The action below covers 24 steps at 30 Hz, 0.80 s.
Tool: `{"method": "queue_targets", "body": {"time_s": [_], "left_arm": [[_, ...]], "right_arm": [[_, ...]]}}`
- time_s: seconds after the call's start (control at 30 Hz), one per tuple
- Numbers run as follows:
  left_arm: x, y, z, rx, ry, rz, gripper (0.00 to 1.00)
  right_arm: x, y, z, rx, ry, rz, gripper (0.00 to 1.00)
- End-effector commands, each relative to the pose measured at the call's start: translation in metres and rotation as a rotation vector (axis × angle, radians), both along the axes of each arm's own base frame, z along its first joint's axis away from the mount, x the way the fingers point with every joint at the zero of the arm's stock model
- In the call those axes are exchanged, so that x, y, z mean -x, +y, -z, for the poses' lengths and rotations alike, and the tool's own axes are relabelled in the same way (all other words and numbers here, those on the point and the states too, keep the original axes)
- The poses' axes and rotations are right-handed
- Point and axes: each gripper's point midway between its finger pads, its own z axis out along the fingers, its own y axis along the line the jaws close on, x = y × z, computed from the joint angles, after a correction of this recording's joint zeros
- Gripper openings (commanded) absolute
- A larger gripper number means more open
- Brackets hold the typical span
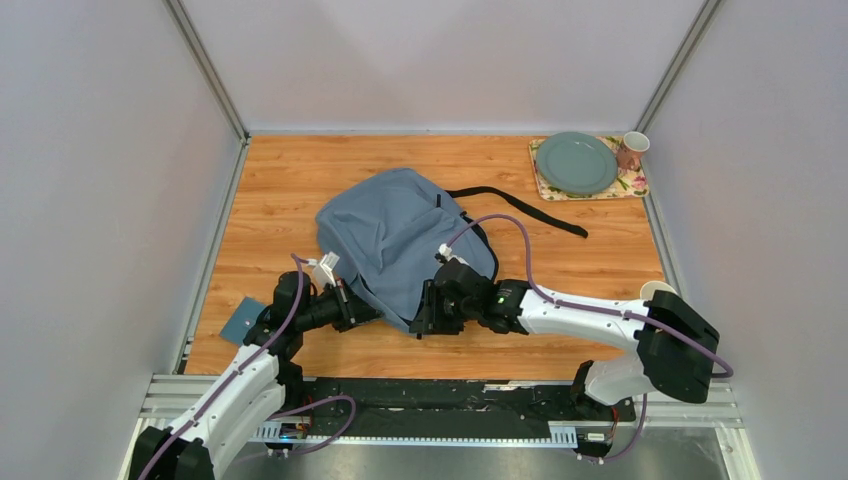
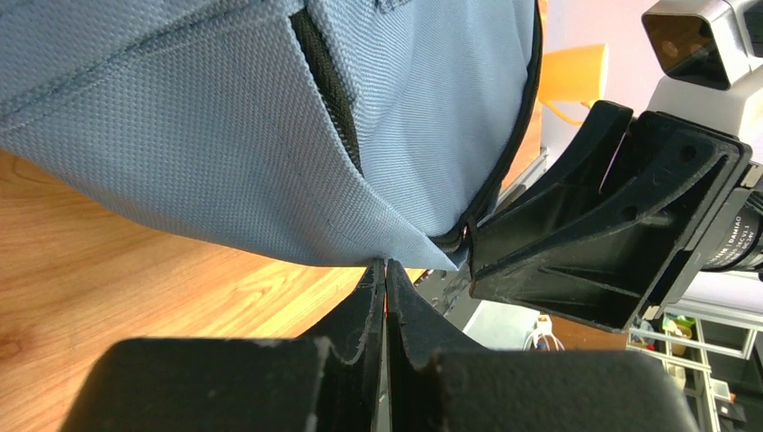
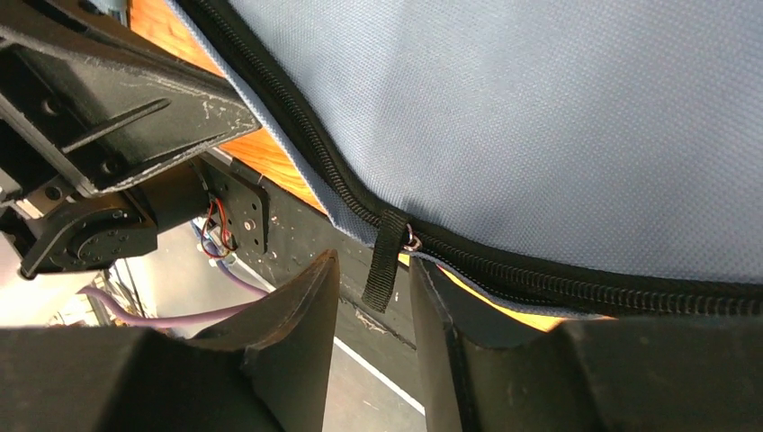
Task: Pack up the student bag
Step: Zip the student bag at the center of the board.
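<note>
The student bag (image 1: 400, 240), grey-blue fabric with dark zips, lies in the middle of the wooden table. My left gripper (image 1: 360, 305) is at its near left edge; in the left wrist view the jaws (image 2: 385, 265) are pressed together, pinching the bag's (image 2: 225, 135) lower fabric edge at their tips. My right gripper (image 1: 418, 318) is at the near right edge, facing the left one. In the right wrist view it (image 3: 373, 265) stands open, and the black zip pull tab (image 3: 385, 270) hangs loose between its fingers below the zip of the bag (image 3: 540, 117).
A black strap (image 1: 520, 205) trails right from the bag. A green plate (image 1: 577, 163) on a flowered mat and a cup (image 1: 632, 150) stand at the back right. A small blue-green flat item (image 1: 243, 320) lies at the near left. White walls enclose the table.
</note>
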Motion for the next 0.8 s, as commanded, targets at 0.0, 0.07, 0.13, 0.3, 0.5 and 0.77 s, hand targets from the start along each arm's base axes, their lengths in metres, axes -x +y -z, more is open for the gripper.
{"method": "queue_targets", "body": {"time_s": [0.0,0.07,0.13,0.3,0.5,0.77], "left_arm": [[-0.004,-0.004,-0.014,0.027,-0.049,0.01,0.08],[-0.006,-0.004,-0.018,0.036,-0.07,0.01,0.08],[-0.006,-0.005,-0.018,0.037,-0.069,0.012,0.08],[-0.006,-0.004,-0.019,0.039,-0.072,0.01,0.08],[-0.006,-0.004,-0.016,0.031,-0.066,0.008,0.07],[-0.007,-0.008,-0.027,0.058,-0.108,0.036,0.76]], "right_arm": [[-0.015,0.005,-0.006,0.004,-0.019,0.097,0.38],[-0.016,0.005,-0.004,0.012,-0.012,0.104,0.33],[-0.015,0.003,0.001,0.031,-0.002,0.108,0.26],[-0.019,-0.002,0.004,0.055,-0.028,0.12,0.02],[-0.019,-0.016,-0.011,0.076,-0.112,0.076,0.0],[-0.01,-0.039,-0.012,0.149,-0.166,-0.022,0.0]]}}
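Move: The bag's zipper tab hangs about 2 cm below the right hand and 1 cm to its right, level fore-and-aft, between its half-open fingertips. From that hand, the bag's middle lies some 15 cm ahead and 2 cm left, a little lower, and the side pocket zip about 9 cm ahead and 10 cm left. From the left hand, shut at the bag's near edge, the tab is roughly 8 cm right and 3 cm back, slightly lower. Right hand sinks 1.5 cm, pinches the zipper tab, then rises, drawing it 2.5 cm right; left fingers open. ##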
